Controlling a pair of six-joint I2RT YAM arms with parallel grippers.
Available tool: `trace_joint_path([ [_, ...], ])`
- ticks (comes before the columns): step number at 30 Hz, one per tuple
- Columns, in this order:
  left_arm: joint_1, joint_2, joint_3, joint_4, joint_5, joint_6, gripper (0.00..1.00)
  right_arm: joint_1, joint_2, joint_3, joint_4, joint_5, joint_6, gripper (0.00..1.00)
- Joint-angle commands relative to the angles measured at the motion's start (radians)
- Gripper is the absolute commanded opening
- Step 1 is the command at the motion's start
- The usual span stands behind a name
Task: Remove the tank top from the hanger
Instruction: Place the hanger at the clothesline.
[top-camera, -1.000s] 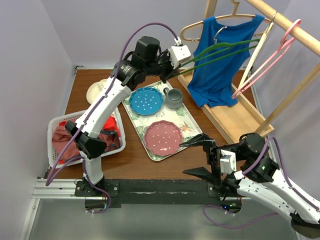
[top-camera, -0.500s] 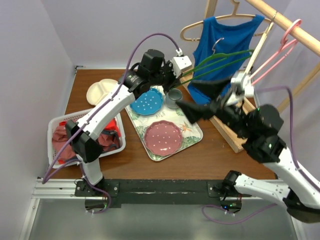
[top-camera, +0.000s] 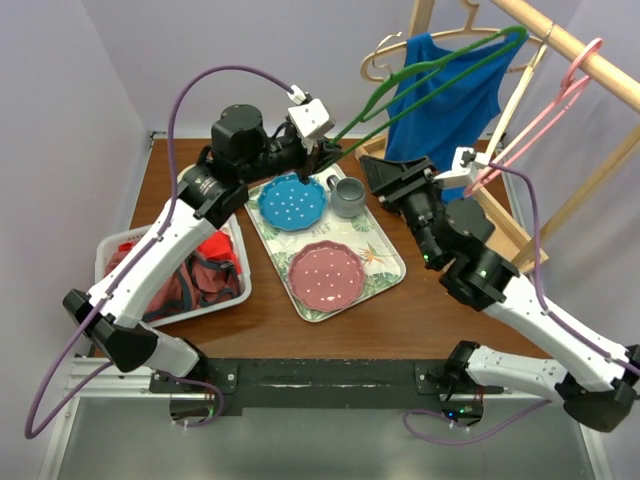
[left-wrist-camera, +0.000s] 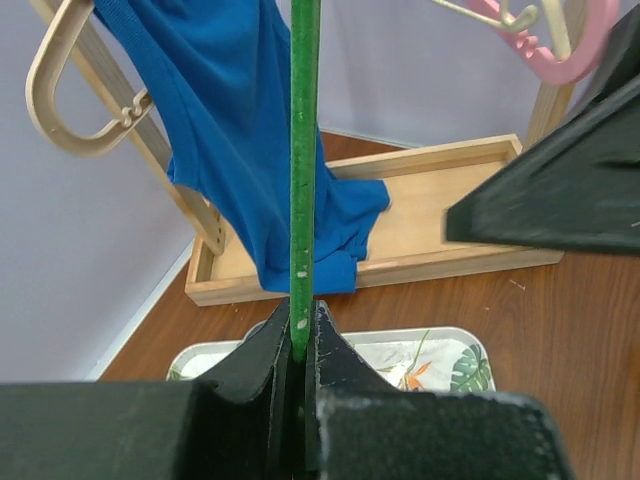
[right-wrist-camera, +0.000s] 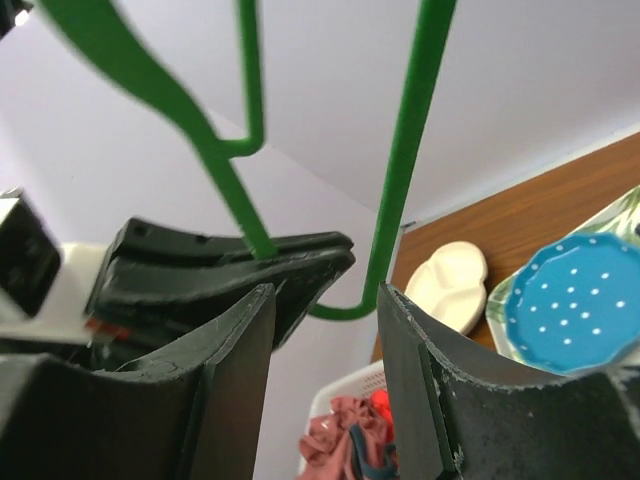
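Observation:
The blue tank top (top-camera: 445, 95) hangs at the wooden rack, its lower part pooled in the rack's base tray. A green hanger (top-camera: 430, 70) slants from the tank top's right strap down to my left gripper (top-camera: 318, 153), which is shut on its near end. In the left wrist view the green bar (left-wrist-camera: 304, 150) rises straight out of the left gripper (left-wrist-camera: 302, 322), with the tank top (left-wrist-camera: 240, 130) behind it. My right gripper (top-camera: 385, 172) is beside the hanger's lower end. Its jaws (right-wrist-camera: 325, 290) stand apart, the green hanger (right-wrist-camera: 405, 170) just beyond them, untouched.
A floral tray (top-camera: 375, 240) carries a blue plate (top-camera: 292, 200), a pink plate (top-camera: 326, 273) and a grey mug (top-camera: 348, 197). A white basket (top-camera: 105, 262) of clothes sits at the left. A pink hanger (top-camera: 545, 110) and a wooden hanger (top-camera: 385, 55) hang on the rack.
The right arm swung from the front edge up to the hanger's lower end, and its jaws narrowed. The left gripper pulled back left; the hanger now tilts up more steeply.

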Motion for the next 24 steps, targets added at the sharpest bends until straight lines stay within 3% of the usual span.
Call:
trace_joint_path([
  [1,0.004,-0.005,-0.009,0.058,0.041,-0.03,0.0,0.003,0.063,0.047,0.099,0.086,0.165,0.5],
  [11,0.004,-0.016,-0.03,0.047,0.067,-0.038,0.0,0.003,0.123,0.018,0.234,0.084,0.201,0.5],
  [24,0.004,-0.027,-0.055,0.05,0.078,-0.055,0.0,0.002,0.233,0.078,0.237,0.092,0.184,0.45],
])
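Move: My left hand already pinches one end of the green hanger. From my right hand that held end is about 5 cm ahead and 7 cm to the left, roughly 2 cm lower. The grey mug stands on the table some 12 cm ahead of my right hand, 2 cm left and 40 cm down, with the blue plate about 13 cm to the left of it. The blue tank top hangs roughly 18 cm ahead of and 14 cm to the right of my right hand, a little below it. With my fingers kept half open, I bring my right hand forward and left, about 4 cm each way, to the hanger's held end. I pause midway to roll it some 10 degrees, left side up, then push on until the hanger's arm lies between the fingertips, just above my left fingers. My left hand keeps its pinch and sinks nearly 3 cm. ##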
